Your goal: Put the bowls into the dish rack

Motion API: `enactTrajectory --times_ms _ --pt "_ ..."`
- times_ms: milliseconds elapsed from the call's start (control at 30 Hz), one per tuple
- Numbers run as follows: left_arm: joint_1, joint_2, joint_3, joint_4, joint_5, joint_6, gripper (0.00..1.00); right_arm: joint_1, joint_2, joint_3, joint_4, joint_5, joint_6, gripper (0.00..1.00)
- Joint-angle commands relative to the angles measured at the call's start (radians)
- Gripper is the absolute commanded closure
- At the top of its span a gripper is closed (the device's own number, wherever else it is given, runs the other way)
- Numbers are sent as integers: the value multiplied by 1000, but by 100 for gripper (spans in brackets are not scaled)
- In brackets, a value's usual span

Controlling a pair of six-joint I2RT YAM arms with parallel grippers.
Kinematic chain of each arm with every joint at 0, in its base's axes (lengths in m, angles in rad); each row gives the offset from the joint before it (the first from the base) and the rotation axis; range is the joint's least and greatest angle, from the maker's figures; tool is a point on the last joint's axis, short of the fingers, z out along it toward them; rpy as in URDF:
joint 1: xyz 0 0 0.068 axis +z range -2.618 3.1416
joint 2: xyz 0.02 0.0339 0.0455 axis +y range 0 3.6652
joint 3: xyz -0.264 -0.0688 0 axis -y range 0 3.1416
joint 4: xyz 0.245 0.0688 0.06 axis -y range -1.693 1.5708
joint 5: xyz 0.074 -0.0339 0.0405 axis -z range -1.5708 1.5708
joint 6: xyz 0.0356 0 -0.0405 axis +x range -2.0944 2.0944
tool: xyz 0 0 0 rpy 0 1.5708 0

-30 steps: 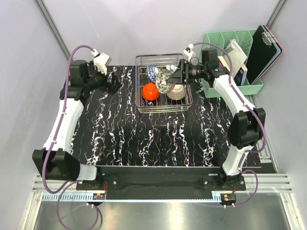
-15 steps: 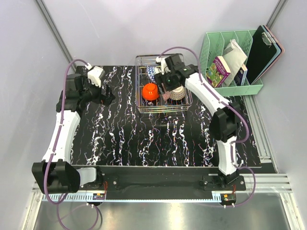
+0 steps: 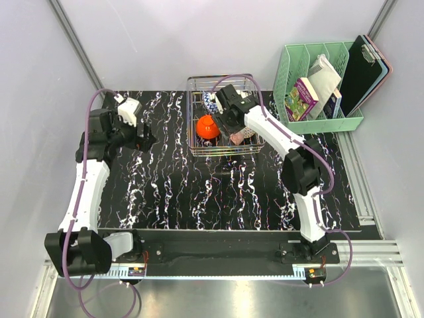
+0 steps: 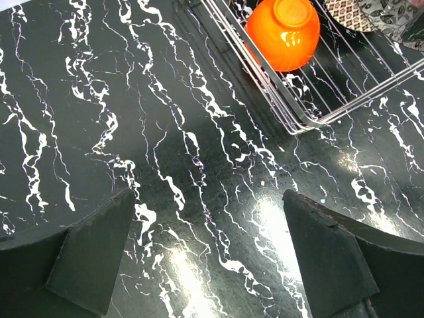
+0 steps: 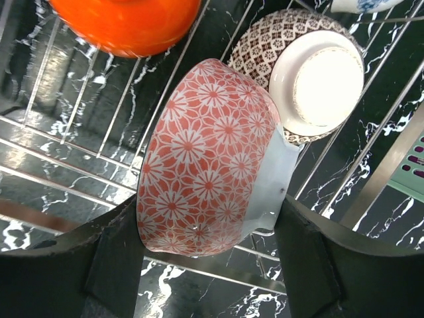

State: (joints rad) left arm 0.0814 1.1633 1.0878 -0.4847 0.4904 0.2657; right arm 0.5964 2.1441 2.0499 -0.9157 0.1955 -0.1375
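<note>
My right gripper (image 5: 207, 202) is shut on a bowl (image 5: 205, 152) with a red-and-white flower pattern. The bowl is tipped on its side, rim against one finger and base against the other, low over the wires of the dish rack (image 5: 59, 172). Four more bowls lie in the rack: a glossy orange one (image 5: 126, 23), a brown net-patterned one (image 5: 265, 46) upside down, and two blue-and-white ones at the back. From above, the right gripper (image 3: 232, 124) is inside the dish rack (image 3: 199, 151) beside the orange bowl (image 3: 207, 126). My left gripper (image 4: 209, 205) stands open over bare tabletop, left of the rack (image 4: 298, 122).
A mint-green slotted organiser (image 3: 322, 119) with books and a clipboard stands right of the rack. The black marbled tabletop (image 3: 199, 192) stretches in front of the rack to the arm bases. Grey walls close in the back and sides.
The right arm has swung left from the organiser side and lowered the flower-patterned bowl into the rack. The left arm has drawn back a little to the left.
</note>
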Motion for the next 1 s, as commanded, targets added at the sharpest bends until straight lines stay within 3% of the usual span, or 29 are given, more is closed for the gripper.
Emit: enactTrajectory --times_ms 0,700,800,967 --pt "18 -36 -8 47 23 17 1 23 28 42 18 71 -27 100" --pt "32 -105 -86 81 59 9 1 158 215 88 15 174 -42 100" --pt "35 -109 -101 86 62 13 1 174 232 98 14 176 -33 89" --pt "38 -116 -121 97 79 12 1 192 241 105 14 166 25 90"
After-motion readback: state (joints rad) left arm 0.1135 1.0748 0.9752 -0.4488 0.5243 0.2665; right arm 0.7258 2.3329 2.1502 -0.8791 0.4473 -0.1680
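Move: The right hand holds the pink bowl above the rack; the free spot it is bound for lies about 4 cm to its left, 1 cm ahead and 8 cm below. The orange bowl stands some 8 cm left and 3 cm ahead, the brown patterned bowl roughly 5 cm right and 3 cm ahead, both about 7 cm lower. From the left hand, that spot is some 21 cm right, 3 cm ahead and 17 cm down. The right hand lowers the held pink bowl about 4 cm, then as far left, towards the orange bowl. ##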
